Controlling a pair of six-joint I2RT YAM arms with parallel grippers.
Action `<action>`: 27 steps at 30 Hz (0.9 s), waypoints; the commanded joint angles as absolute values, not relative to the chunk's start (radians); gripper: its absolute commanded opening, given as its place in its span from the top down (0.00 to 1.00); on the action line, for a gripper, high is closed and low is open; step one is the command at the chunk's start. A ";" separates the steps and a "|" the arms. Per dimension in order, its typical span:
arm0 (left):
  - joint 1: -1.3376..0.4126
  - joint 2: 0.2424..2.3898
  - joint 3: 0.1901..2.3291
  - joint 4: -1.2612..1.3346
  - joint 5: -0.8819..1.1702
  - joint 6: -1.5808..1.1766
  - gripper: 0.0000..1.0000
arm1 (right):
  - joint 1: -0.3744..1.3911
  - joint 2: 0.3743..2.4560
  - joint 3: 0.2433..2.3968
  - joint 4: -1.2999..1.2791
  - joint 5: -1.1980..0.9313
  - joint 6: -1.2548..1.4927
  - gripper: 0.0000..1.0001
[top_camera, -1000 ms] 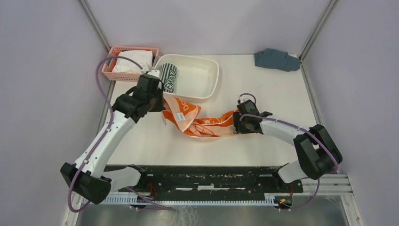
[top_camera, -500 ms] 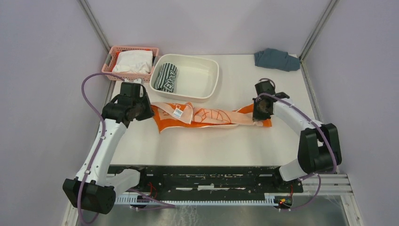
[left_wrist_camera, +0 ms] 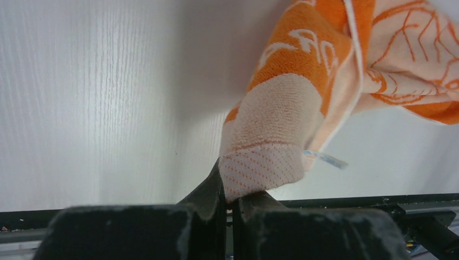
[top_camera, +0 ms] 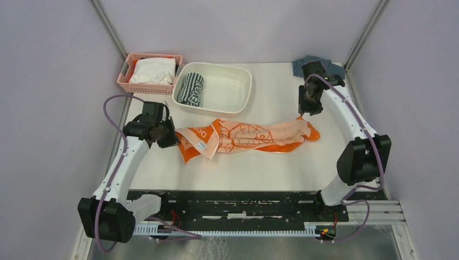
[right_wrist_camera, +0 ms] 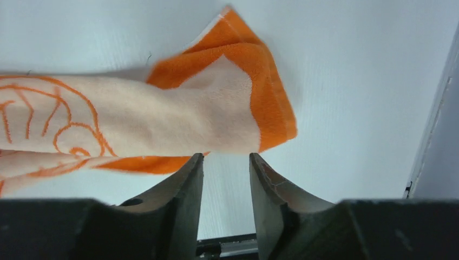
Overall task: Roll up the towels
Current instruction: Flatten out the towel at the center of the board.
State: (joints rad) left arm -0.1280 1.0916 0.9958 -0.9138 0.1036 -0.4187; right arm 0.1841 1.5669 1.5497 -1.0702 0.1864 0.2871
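The orange towel [top_camera: 249, 135] with peach centre lies stretched left to right across the middle of the table. My left gripper [top_camera: 172, 140] is shut on its left corner; the left wrist view shows the cloth [left_wrist_camera: 292, 108] pinched between the closed fingers of the left gripper [left_wrist_camera: 230, 189]. Lifted behind the towel's right end, my right gripper [top_camera: 309, 108] is open. In the right wrist view that free end [right_wrist_camera: 189, 119] lies just beyond the right gripper [right_wrist_camera: 226, 160], which has nothing between its fingers. The striped towel [top_camera: 191, 88] sits rolled in the white tub [top_camera: 246, 97].
A pink basket [top_camera: 125, 70] holding a white cloth [top_camera: 152, 70] stands at the back left beside the tub. A blue-grey cloth [top_camera: 325, 70] lies at the back right corner, partly behind my right arm. Metal posts border both sides.
My right gripper let go of the towel's right end and moved back and to the right. My left gripper drew its end toward the near left, and the towel is still rumpled and folded over.
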 commanded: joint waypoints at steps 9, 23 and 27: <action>-0.116 1.117 0.885 -0.771 0.085 -0.477 0.97 | 0.127 1.472 1.233 -0.907 0.143 0.338 0.46; -0.111 1.132 0.896 -0.736 0.030 -0.491 0.97 | 0.117 1.334 0.749 -0.411 -0.118 0.617 0.43; -0.109 1.128 0.897 -0.733 0.023 -0.491 0.97 | 0.111 1.428 0.730 -0.309 -0.112 0.655 0.42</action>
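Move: Almost straight below the open right hand, about 17 cm down, lies the near edge of the orange towel's right end, some 6 cm back towards the base; the folded blue-grey cloth is about 25 cm ahead and 9 cm right of that hand. From the left hand, still pinching the towel's left end, the same edge lies roughly 48 cm right, 4 cm ahead and 13 cm down; the white bin is about 26 cm ahead and 12 cm right. Dropping some 15 cm towards the board, the right hand sweeps back about 9 cm to the near edge of the towel's right end, then eases slightly forward and left as it keeps sinking. Its fingers open wider while it rolls some 20 degrees, left side up, and turns a little clockwise. The left hand keeps its pinch and lowers the towel's left end about 4 cm. ##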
